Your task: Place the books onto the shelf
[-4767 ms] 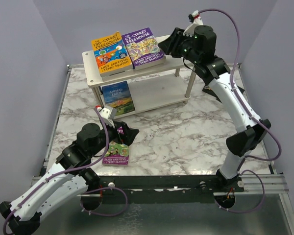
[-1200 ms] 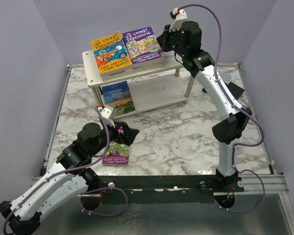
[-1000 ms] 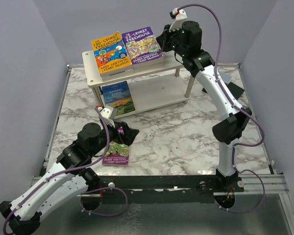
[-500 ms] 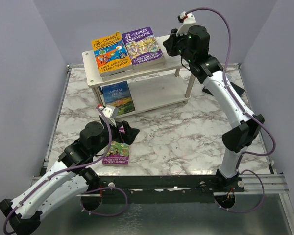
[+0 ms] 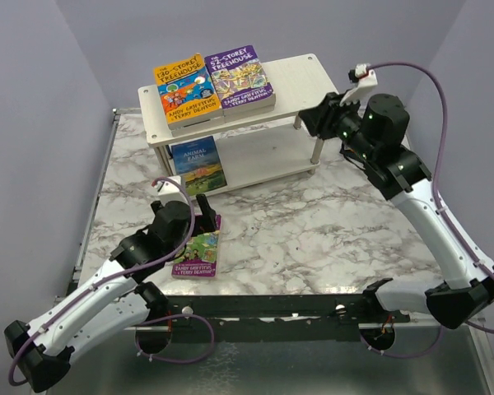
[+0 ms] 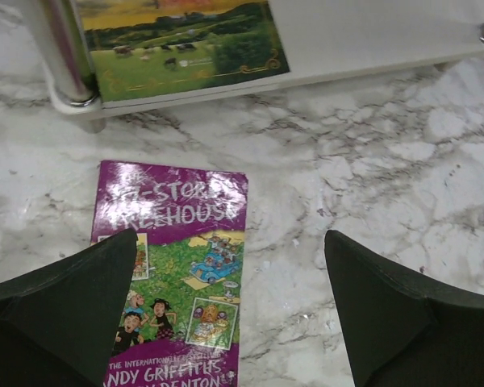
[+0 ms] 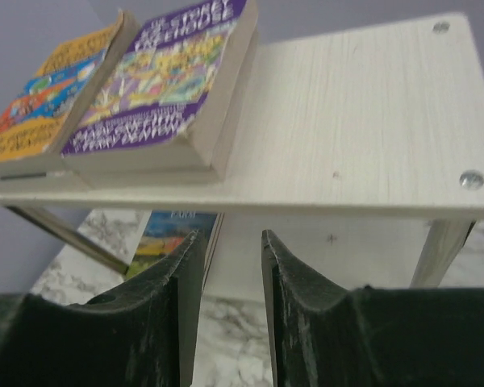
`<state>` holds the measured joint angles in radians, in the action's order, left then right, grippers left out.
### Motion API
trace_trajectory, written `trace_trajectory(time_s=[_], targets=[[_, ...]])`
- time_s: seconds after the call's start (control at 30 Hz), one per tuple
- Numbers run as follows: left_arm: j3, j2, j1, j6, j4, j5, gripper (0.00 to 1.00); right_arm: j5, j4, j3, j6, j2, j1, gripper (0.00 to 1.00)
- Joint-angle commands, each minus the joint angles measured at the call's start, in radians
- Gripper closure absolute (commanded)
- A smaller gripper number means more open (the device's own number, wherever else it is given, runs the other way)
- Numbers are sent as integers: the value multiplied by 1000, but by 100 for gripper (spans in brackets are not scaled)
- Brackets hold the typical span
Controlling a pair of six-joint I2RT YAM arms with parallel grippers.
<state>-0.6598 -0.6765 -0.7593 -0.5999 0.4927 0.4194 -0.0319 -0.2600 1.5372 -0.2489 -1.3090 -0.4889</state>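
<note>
The shelf (image 5: pixel 300 76) stands at the back of the table. On its top board lie an orange book (image 5: pixel 182 86) and a purple book (image 5: pixel 240 78), each on a small stack. An "Animal Farm" book (image 5: pixel 197 163) lies on the lower board. A green and purple Treehouse book (image 5: pixel 197 255) lies flat on the table. My left gripper (image 6: pixel 230 242) hovers wide open over that book's (image 6: pixel 177 266) right edge. To the right of the shelf and apart from it, my right gripper (image 7: pixel 231 235) holds nothing, its jaws partly apart. It faces the shelf's top board (image 7: pixel 355 121) and the purple book (image 7: pixel 165 72).
The marble table (image 5: pixel 313 230) has a raised metal rim, with a black rail (image 5: pixel 296 306) along the near edge. A silver shelf post (image 6: pixel 60 48) stands close ahead of my left gripper. Purple walls surround the table.
My right arm has drawn back to the right and down from the purple book, and its jaws are opening. My left gripper has shifted slightly over the book on the table.
</note>
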Motion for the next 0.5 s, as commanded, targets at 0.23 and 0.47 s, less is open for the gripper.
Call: trace_trajectory(time_s=[0.23, 0.47], targets=[[102, -104, 5, -354, 129, 371, 1, -287, 64, -454, -191, 143, -37, 61], [184, -212, 6, -390, 50, 430, 1, -345, 170, -646, -246, 133, -127, 60]])
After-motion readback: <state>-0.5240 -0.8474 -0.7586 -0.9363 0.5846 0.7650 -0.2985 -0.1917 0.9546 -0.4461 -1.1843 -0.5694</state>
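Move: The 17-storey treehouse book lies almost directly under the left gripper, about 16 cm below and some 4 cm to its left. The shelf's left front post stands about 15 cm ahead and 10 cm left of that gripper, at table level, and Animal Farm, on the lower board, about 24 cm ahead and 4 cm left. From the right gripper the 17-storey book is some 32 cm left, 14 cm back and 41 cm below; the purple book on the top board is 13 cm ahead, 17 cm left, slightly below. Sink the left gripper about 9 cm towards the 17-storey book while carrying it some 6 cm left, swinging the wrist counter-clockwise and tipping the wide-open fingers slightly downward. Meanwhile drop the right gripper about 20 cm away from the shelf top, drawing it back and a little left towards the same book, tilting it down and turning it counter-clockwise, with its opening unchanged. ##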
